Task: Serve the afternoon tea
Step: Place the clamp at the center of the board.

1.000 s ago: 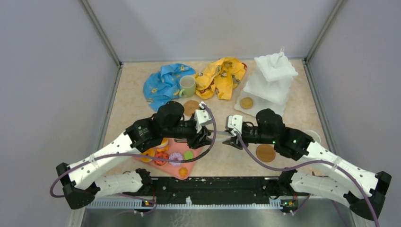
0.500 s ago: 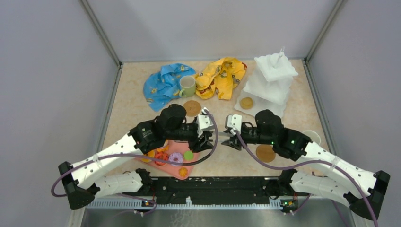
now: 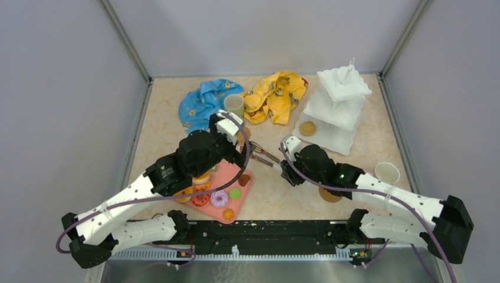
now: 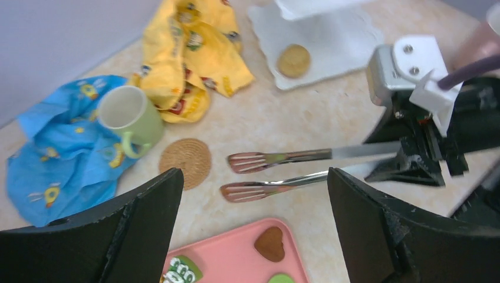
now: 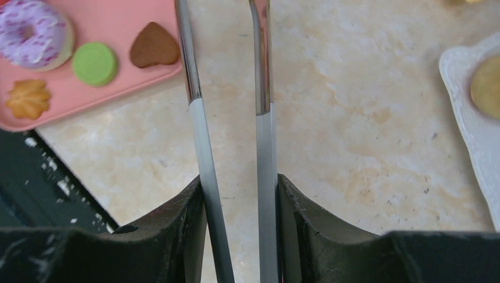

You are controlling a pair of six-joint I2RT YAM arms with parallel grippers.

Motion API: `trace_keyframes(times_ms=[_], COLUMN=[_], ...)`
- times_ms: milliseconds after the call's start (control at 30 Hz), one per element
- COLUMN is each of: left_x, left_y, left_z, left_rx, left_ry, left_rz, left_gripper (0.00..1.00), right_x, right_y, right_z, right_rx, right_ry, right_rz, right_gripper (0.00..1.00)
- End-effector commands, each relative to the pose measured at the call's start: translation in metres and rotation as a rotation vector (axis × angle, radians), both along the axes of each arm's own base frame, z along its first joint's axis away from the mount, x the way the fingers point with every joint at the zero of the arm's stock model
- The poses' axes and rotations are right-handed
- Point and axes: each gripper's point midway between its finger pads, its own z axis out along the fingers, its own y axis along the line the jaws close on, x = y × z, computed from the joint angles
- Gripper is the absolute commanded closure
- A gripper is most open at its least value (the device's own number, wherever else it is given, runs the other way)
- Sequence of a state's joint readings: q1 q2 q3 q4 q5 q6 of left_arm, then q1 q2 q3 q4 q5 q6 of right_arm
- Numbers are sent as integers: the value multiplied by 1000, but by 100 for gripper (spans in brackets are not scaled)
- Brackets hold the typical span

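Observation:
My left gripper (image 4: 255,177) stands wide open and empty above the metal tongs (image 4: 277,158); it hangs by the pink tray's far corner (image 3: 242,150). The right gripper (image 5: 239,183) is shut on the tongs' two arms (image 5: 191,88), tips pointing left (image 3: 260,155). Toy pastries lie on the tray: a heart cookie (image 4: 270,243), a green disc (image 5: 94,63), a purple donut (image 5: 35,29). The white three-tier stand (image 3: 339,103) carries one cookie (image 3: 306,128) on its bottom tier. The pale green mug (image 3: 234,104) stands beyond a brown coaster (image 4: 186,163). The white mug (image 3: 386,172) sits at right; another coaster (image 3: 330,194) lies partly under the right arm.
The pink tray (image 3: 240,203) lies near the front left under the left arm. A crumpled blue cloth (image 3: 203,103) and a yellow cloth (image 3: 277,94) lie at the back, either side of the green mug. Grey walls close in the table.
The left gripper has opened wide, let go of the tongs and drawn back towards the green mug. The right arm has moved lower, carrying the tongs.

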State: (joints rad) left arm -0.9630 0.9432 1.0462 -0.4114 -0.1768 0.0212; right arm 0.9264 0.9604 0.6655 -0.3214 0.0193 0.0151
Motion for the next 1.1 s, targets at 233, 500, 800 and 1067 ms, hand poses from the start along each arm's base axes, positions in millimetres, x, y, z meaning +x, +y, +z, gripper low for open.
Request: trace_keyframes(times_ms=[233,500,800,1067], left_x=[18,8,7,6], left_y=[99,118,120,121], left_z=[16,-3,-7,-9], left_rx=[-181,-163,-159,-156], left_ry=[-184,-175,-180,-182], left_rz=[455,473,474,472], left_gripper=[1,1,1,1], right_x=[47,39,33,43], right_y=[-15,-15,-5,-9], right_z=[-48,-94,-92,-79], right_rx=[-9,-88,-32,24], right_ry=[72,168,200,224], right_rz=[-481,-499,-446,-511], right_gripper=[58,48,19,1])
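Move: The clamp, still pinched by its handles in the right hand, is bound for bare board at the middle, about 6 cm ahead of that hand, 1 cm left and 12 cm below. At table level, the heart cookie on the pink tray lies some 17 cm left and 2 cm ahead of it, and the near coaster about 24 cm right and 5 cm back. For the empty left hand, the landing spot is roughly 16 cm right, 2 cm ahead and 28 cm below. The clamp is lowered to the bare board right of the tray: the right hand sinks about 10 cm, easing some 3 cm forward as it turns about 25 degrees clockwise and tips further down. Its fingers start opening on the way down and end nearly wide, releasing the handles. Meanwhile the empty left hand, staying open, swings about 12 cm left, away from the clamp, turning counter-clockwise. ##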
